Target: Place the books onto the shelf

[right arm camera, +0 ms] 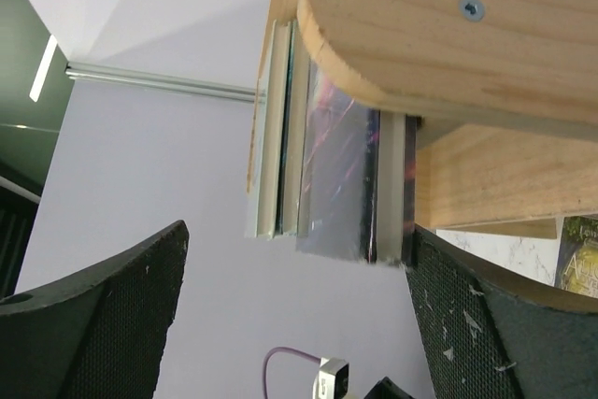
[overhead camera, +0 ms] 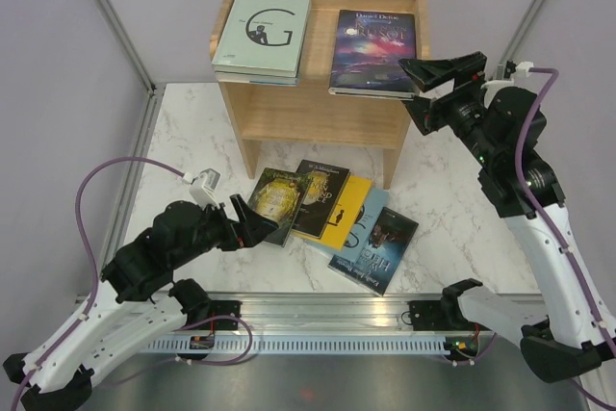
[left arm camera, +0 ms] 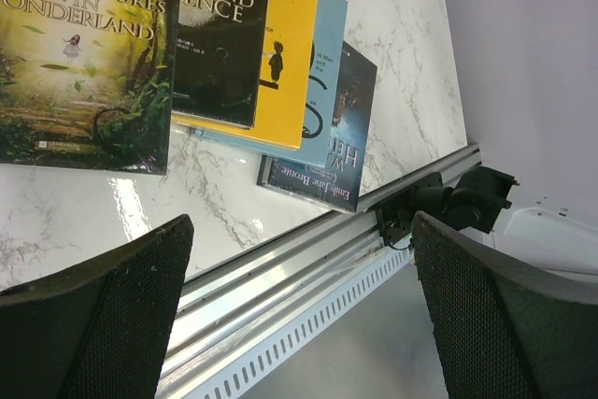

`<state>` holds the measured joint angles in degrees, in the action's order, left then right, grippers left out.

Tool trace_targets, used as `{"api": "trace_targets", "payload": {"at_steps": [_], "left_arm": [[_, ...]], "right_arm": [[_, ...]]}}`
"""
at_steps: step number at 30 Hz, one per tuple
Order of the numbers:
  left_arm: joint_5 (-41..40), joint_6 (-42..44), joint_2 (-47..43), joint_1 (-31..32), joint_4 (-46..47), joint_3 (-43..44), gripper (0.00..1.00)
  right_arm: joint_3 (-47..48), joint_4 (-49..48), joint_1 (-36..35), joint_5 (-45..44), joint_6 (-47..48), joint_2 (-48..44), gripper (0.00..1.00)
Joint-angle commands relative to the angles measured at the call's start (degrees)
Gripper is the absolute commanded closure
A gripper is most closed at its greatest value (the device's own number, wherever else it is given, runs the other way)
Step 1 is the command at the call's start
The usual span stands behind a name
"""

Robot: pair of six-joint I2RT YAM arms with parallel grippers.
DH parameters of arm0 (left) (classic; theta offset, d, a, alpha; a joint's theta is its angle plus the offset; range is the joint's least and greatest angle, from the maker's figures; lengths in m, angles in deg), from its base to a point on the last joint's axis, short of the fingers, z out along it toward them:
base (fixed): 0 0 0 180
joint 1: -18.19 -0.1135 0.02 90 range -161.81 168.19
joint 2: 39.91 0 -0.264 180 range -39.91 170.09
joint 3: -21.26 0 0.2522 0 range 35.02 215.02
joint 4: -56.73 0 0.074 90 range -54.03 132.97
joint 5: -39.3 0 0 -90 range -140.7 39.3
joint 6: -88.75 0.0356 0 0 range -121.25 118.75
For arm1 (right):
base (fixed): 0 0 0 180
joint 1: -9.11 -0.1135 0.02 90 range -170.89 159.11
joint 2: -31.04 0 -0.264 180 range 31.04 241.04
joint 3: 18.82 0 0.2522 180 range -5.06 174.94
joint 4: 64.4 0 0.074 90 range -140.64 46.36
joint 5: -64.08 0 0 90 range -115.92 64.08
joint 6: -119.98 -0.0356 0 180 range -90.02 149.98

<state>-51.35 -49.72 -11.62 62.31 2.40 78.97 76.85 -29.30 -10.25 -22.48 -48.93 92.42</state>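
The wooden shelf (overhead camera: 318, 113) stands at the back of the marble table. On its top board lie a pale green "G" book (overhead camera: 265, 34) on a small stack and a dark starry book (overhead camera: 373, 50) that overhangs the front rim. My right gripper (overhead camera: 423, 79) is open just off that book's near right corner. In the right wrist view the book edges (right arm camera: 341, 175) show beyond the spread fingers (right arm camera: 467, 324). Several books are fanned on the table: Alice (overhead camera: 279, 201), black (overhead camera: 322, 196), yellow (overhead camera: 345, 214), pale blue (overhead camera: 361, 228), dark (overhead camera: 385, 243). My left gripper (overhead camera: 252, 223) is open beside Alice (left arm camera: 84, 53).
An aluminium rail (overhead camera: 318, 320) runs along the near table edge, and in the left wrist view it lies between my open left fingers (left arm camera: 103, 324). The right arm's base (left arm camera: 458, 203) sits on that rail. Grey walls with metal posts (overhead camera: 111, 16) close in the back and sides.
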Motion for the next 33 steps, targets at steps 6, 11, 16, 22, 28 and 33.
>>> {"api": "trace_targets", "payload": {"at_steps": [6,11,16,22,28,33], "left_arm": [[-1.03,0.48,0.09,-0.08,1.47,-0.52,0.0],[-1.11,0.13,0.09,0.0,1.64,-1.14,0.0],[-1.03,-0.14,0.53,0.0,2.61,-1.76,0.0],[-0.76,-0.22,1.67,-0.09,3.4,-2.28,0.0],[-0.5,-0.14,2.38,0.0,4.36,-2.55,0.0],[-0.5,-0.14,2.47,-0.09,4.54,-2.9,0.0]], "right_arm": [[-5.88,-2.89,0.02,3.41,-0.63,-5.66,0.03],[-8.17,-4.46,0.11,4.82,-1.41,-6.36,0.18],[-8.43,-5.96,0.11,5.43,-1.77,-6.37,0.38],[-8.34,-7.72,0.11,5.43,-2.21,-5.93,0.57],[-9.31,-9.21,-0.07,5.17,-2.65,-5.22,0.63],[-10.71,-12.45,-0.16,4.82,-4.05,-4.26,0.65]]}}
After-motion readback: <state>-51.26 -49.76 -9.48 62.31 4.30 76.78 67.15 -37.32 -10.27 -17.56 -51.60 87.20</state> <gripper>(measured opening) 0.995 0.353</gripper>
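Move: Just off the near right corner of the Robinson Crusoe book on the shelf top, the right hand has the book's middle about 12 cm ahead, 7 cm to its left and 3 cm below. The shelf's right side panel has its middle some 13 cm ahead and 3 cm to the right; the G book lies about 15 cm ahead and 34 cm to the left. From the left hand, Robinson Crusoe is roughly 30 cm ahead, 28 cm right and 20 cm higher. Backing away from the already released Robinson Crusoe by about 2.5 cm, the right hand then sinks nearly 3 cm in front of its near edge and rises again by some 1.5 cm, turning about 5 degrees counter-clockwise. On the way the wide-open fingers close to about a third, with nothing between them. The left hand, open, sinks 1 to 2 cm near the books on the table. ##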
